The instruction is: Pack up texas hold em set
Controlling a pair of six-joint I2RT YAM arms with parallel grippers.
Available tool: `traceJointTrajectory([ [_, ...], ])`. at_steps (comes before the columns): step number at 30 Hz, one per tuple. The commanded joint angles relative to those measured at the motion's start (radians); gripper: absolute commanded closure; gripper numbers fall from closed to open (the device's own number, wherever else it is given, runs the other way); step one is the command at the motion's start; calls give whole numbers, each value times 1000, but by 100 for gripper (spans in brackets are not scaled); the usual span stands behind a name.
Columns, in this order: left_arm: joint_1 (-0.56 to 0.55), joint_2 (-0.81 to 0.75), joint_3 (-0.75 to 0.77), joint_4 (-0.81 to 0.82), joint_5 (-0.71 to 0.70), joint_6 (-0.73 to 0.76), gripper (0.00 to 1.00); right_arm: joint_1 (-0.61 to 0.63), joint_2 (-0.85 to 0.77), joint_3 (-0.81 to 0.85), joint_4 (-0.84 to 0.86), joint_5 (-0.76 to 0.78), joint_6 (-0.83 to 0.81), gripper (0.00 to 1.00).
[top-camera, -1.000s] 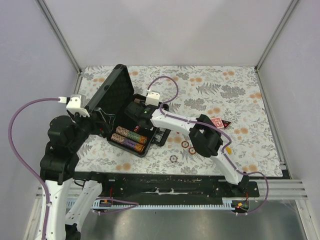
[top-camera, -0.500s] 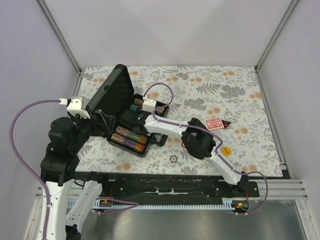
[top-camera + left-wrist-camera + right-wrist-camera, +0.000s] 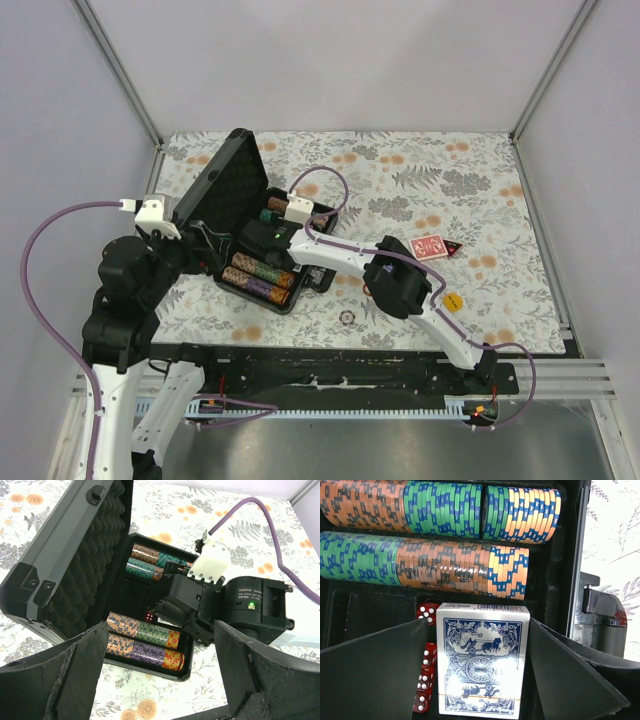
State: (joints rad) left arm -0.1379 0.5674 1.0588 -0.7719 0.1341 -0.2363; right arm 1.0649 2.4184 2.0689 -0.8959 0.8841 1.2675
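Observation:
The black briefcase [image 3: 288,303] lies open at centre left, its foam-lined lid [image 3: 222,180] standing up. Rows of coloured poker chips [image 3: 142,635] fill its near and far slots [image 3: 435,555]. My right gripper [image 3: 256,238] reaches into the middle slot; it also shows in the left wrist view [image 3: 167,612]. In its own view my right gripper [image 3: 479,622] is open round a blue card deck [image 3: 482,660], with red dice [image 3: 426,680] just left of it. My left gripper [image 3: 165,690] is open and empty, over the case's near left side [image 3: 200,242].
A red card deck [image 3: 430,246] lies on the flowered cloth right of the case. A loose round chip [image 3: 347,317] lies near the front edge and a yellow button [image 3: 452,302] by the right arm. Metal frame posts stand at the back corners.
My right gripper has moved further down into the case's middle slot, uncovering more of the red deck on the cloth. In the last half second it has barely moved. The left arm holds still.

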Motion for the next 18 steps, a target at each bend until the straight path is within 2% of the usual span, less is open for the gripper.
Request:
traceJointTrajectory([
  [1,-2,-8,6,19,13,-18,9,6,-68,31,-107,24,-28,13],
  [9,-2,-6,10,11,18,-17,9,6,-125,23,-107,82,-88,12],
  [11,-2,-6,9,13,16,-18,9,7,-133,14,-55,78,-146,12],
  [12,-2,-6,10,11,13,-18,9,6,-137,4,-31,70,-172,15],
  [18,-2,-6,15,11,4,-20,9,-17,-117,-23,87,-29,-275,44],
])
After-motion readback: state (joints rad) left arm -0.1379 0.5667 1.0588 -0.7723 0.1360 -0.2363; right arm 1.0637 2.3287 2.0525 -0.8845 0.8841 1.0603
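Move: Around the right hand's open fingers lies the blue card deck, its middle roughly 2 cm back, 1 cm left and 1 cm below. The column of red dice is some 5 cm left and 1 cm back; the green-and-brown chip row is about 7 cm ahead and 2 cm left, and the green-and-yellow chip row some 6 cm back, 7 cm left. From the left hand the deck lies roughly 14 cm ahead, 11 cm right and 26 cm below. Rising about 4 cm off the blue deck, the right hand backs its already open fingers up out of the case, drifting roughly a centimetre right before easing a little forward and left again. Near the top its empty fingers start to close, narrowing partway, while the wrist turns slightly counter-clockwise. ##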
